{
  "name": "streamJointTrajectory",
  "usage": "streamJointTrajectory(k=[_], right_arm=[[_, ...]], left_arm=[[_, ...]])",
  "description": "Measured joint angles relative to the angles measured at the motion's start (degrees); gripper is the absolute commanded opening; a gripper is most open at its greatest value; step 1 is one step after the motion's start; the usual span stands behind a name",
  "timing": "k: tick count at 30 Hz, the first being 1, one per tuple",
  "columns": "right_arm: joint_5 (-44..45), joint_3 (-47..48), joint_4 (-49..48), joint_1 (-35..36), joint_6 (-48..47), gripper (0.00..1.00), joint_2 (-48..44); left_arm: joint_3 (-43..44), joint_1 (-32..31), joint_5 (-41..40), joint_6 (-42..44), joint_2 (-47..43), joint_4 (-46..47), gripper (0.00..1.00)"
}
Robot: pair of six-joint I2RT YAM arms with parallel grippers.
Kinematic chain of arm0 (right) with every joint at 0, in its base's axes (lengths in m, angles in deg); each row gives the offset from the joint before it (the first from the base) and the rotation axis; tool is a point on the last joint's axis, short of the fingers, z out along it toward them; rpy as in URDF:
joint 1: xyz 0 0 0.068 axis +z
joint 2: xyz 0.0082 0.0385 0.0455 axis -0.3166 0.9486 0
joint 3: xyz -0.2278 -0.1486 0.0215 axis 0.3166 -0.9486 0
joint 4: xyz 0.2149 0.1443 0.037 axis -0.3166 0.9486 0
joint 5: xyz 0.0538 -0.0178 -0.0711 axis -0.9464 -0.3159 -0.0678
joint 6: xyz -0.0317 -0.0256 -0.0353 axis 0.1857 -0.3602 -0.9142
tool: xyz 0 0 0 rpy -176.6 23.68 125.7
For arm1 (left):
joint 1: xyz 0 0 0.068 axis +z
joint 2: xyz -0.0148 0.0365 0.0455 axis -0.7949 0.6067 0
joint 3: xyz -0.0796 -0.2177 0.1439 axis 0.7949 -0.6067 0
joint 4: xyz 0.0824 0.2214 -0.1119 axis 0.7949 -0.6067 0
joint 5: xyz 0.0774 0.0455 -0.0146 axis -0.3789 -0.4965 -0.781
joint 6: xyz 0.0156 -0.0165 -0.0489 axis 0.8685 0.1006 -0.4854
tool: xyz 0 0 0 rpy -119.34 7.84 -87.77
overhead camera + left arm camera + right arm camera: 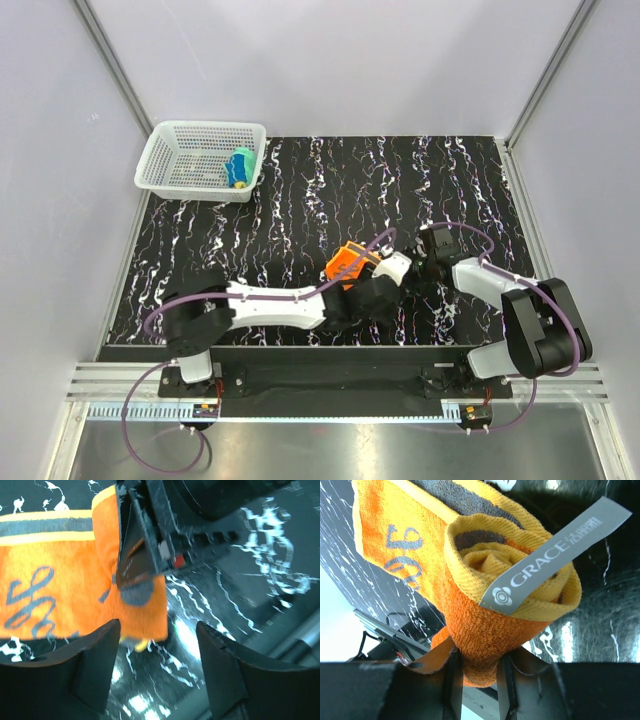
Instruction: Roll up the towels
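Observation:
The orange towel [350, 262] with grey marks lies partly rolled at the middle of the black marbled table. My right gripper [478, 665] is shut on the rolled end of the orange towel [485, 625], where a grey label [555, 550] sticks out. It shows in the top view [388, 258] at the towel's right edge. My left gripper [157, 628] is open and empty, just below the orange towel's [60, 595] near edge, raised above the table. It sits beside the towel in the top view [368, 285]. The yellow and teal towel [240, 167] lies rolled in the basket.
A white mesh basket [175, 160] stands at the table's far left corner. The black marbled tabletop [330, 180] is walled by pale panels on three sides. Both arms crowd the near middle of the table.

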Motion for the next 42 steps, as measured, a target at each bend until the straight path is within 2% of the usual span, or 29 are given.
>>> streamJointTrajectory(k=[6,9,13,14,16,17,19,20,21,22,26,31,35,38,42], right_arm=[[0.04,0.96,2.73,0.68,-0.15,0.27,0.02],[0.50,1.16,3.61,0.74,-0.22,0.27,0.02],[0.92,1.16,4.35,0.76,-0.42,0.27,0.02],[0.98,1.16,4.50,0.76,-0.50,0.27,0.02],[1.07,1.16,4.70,0.76,-0.59,0.27,0.00],[1.05,1.16,4.79,0.76,-0.59,0.27,-0.07],[1.14,1.16,5.07,0.76,-0.61,0.30,-0.33],[1.29,1.14,5.29,0.76,-0.61,0.36,-0.52],[1.49,1.14,5.51,0.76,-0.59,0.48,-0.72],[1.66,1.14,5.81,0.76,-0.39,0.70,-0.94],[3.69,1.73,9.77,0.96,-0.81,0.91,-2.54],[8.52,9.18,17.92,-0.55,-3.17,0.94,-3.37],[8.96,15.15,20.24,-8.59,-5.79,0.95,-4.17],[10.08,17.18,21.86,-14.34,-7.41,0.95,-5.90],[9.20,16.87,23.19,-15.19,-8.20,0.94,-9.29]], left_arm=[[4.35,-0.57,-3.17,1.66,7.26,-1.73,0.68],[6.08,-0.66,-4.74,2.16,9.64,-2.40,0.64],[6.84,-0.81,-6.01,3.17,11.39,-2.64,0.37],[6.84,-0.81,-6.32,3.32,11.74,-2.73,0.23],[6.84,-0.81,-6.58,3.58,12.07,-2.80,0.10],[6.84,-0.85,-6.75,3.69,12.07,-2.84,0.06],[6.84,-1.03,-6.93,3.98,12.07,-2.78,0.04],[6.84,-1.09,-6.93,4.09,12.07,-2.71,0.01],[6.84,-1.11,-6.93,4.11,12.07,-2.56,0.01],[6.80,-1.14,-6.86,4.13,12.07,-2.40,0.00],[6.56,-1.05,-6.47,4.11,11.91,-2.40,0.00],[5.90,-0.72,-5.18,3.54,10.71,-2.93,0.00],[4.70,-0.44,-3.98,2.80,9.11,-3.78,0.00],[3.91,0.15,-1.66,1.68,8.48,-3.72,0.00],[2.58,2.75,3.69,-1.77,6.97,-3.48,0.00]])
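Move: The half-rolled orange towel has its roll ahead of and below the left hand: the roll's middle is about 5 cm forward, 1 cm right and 6 cm down. Its flat, embroidered part lies roughly 5 cm ahead, 8 cm left and 8 cm below that hand. The right fingers already grip the roll around its middle, practically at their own hand point, with the flat part some 8 cm to their left and 1 cm farther out. The roll, still gripped by the right hand, gets a second grip: the open left hand sinks about 5 cm and slightly forward onto the roll's near end, tilting some 10 degrees, and pinches it shut. Only then do the right fingers open wide and leave the roll, going about 10 cm right and 9 cm up with some 5 cm forward, while the left keeps its pinch. ##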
